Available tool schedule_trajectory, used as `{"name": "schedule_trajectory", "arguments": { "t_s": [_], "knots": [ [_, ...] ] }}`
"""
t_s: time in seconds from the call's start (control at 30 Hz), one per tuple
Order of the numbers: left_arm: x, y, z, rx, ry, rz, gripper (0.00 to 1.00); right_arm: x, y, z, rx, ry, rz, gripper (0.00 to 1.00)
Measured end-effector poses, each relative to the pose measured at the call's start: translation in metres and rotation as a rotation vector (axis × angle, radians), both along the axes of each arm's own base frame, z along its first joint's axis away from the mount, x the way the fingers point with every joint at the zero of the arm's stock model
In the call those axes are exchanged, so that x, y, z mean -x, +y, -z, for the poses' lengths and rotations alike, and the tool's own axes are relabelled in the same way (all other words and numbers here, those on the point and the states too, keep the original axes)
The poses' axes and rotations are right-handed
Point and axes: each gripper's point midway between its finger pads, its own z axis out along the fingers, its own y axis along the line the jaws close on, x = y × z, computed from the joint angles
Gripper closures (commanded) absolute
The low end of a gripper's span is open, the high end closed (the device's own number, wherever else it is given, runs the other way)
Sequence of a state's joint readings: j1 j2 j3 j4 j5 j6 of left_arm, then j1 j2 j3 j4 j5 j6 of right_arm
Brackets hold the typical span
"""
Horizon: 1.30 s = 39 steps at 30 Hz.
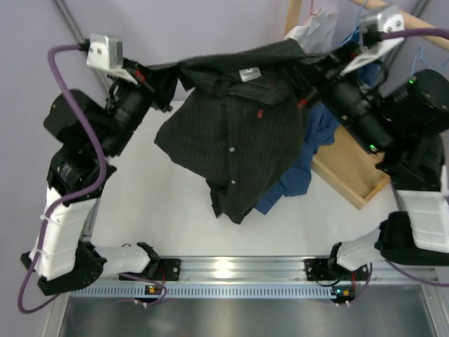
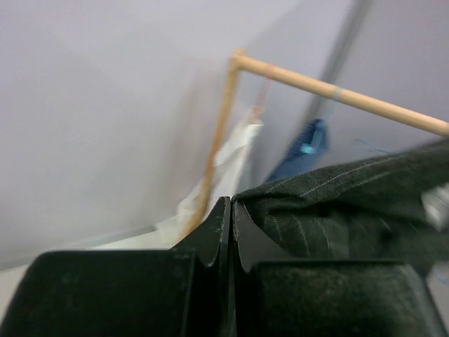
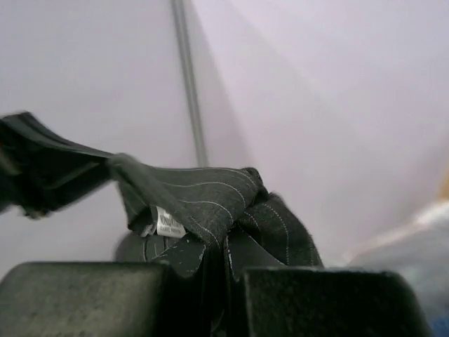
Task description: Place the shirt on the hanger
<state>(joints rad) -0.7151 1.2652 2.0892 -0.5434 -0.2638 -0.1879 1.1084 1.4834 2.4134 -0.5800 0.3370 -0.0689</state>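
The black pinstriped shirt point(image 1: 231, 133) hangs spread between my two grippers above the table, collar and white neck label point(image 1: 249, 74) on top. My left gripper point(image 1: 163, 83) is shut on its left shoulder; in the left wrist view the fingertips point(image 2: 231, 203) meet with the cloth point(image 2: 337, 203) running off to the right. My right gripper point(image 1: 306, 88) is shut on the right shoulder; dark fabric point(image 3: 203, 193) sits pinched between its jaws point(image 3: 226, 242), the label point(image 3: 167, 225) just to the left. The hanger shows only as a thin light-blue wire point(image 1: 423, 55) at the back right.
A blue shirt point(image 1: 298, 175) hangs behind the black shirt's right side. A wooden frame point(image 1: 351, 175) lies at the right. A wooden rack pole point(image 2: 337, 91) at the back right carries a white garment point(image 1: 316, 28) and the blue shirt point(image 2: 305, 147).
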Motion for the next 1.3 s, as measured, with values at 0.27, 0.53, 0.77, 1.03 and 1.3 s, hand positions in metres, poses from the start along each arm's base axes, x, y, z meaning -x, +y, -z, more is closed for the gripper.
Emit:
{"name": "schedule_trajectory", "arguments": {
  "t_s": [0.27, 0.53, 0.77, 1.03, 1.3],
  "knots": [
    [0.043, -0.053, 0.173, -0.097, 0.079, 0.38, 1.0, -0.004, -0.048, 0.185, 0.257, 0.316, 0.18, 1.0],
    [0.077, -0.097, 0.388, -0.138, 0.522, 0.62, 1.0, 0.036, -0.075, 0.414, 0.546, 0.62, 0.125, 0.96],
    [0.082, -0.102, 0.377, -0.081, 0.508, 0.647, 1.0, 0.057, -0.072, 0.386, 0.433, 0.567, -0.025, 0.18],
    [0.087, -0.1, 0.356, -0.064, 0.468, 0.664, 1.0, 0.044, -0.036, 0.371, 0.599, 0.51, -0.079, 0.05],
    [0.1, -0.103, 0.359, -0.093, 0.476, 0.734, 1.0, 0.001, -0.011, 0.36, 0.747, 0.444, -0.091, 0.07]
  ]
}}
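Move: High over the table, both hands already grip the shirt by its collar edge, its body hanging between them. The table spot it is taken to lies roughly 19 cm right of the left hand, 8 cm back and 56 cm below. From the right hand that spot is about 60 cm down, 2 cm back and 1 cm left. The blue shirt hangs some 22 cm ahead and 17 cm right of the right hand, the white shirt 28 cm ahead and 5 cm right, both about 40 cm lower. Swinging the shirt fast down towards the table, both hands drop about 40 cm with fingers tipping down some 30 degrees, the left hand also going right and back about 10 cm each. The left keeps its pinch, rising slightly. The right, after drifting right and back, opens wide and lets go low down, then moves left, forward and slightly up, empty, rolling left side down. ##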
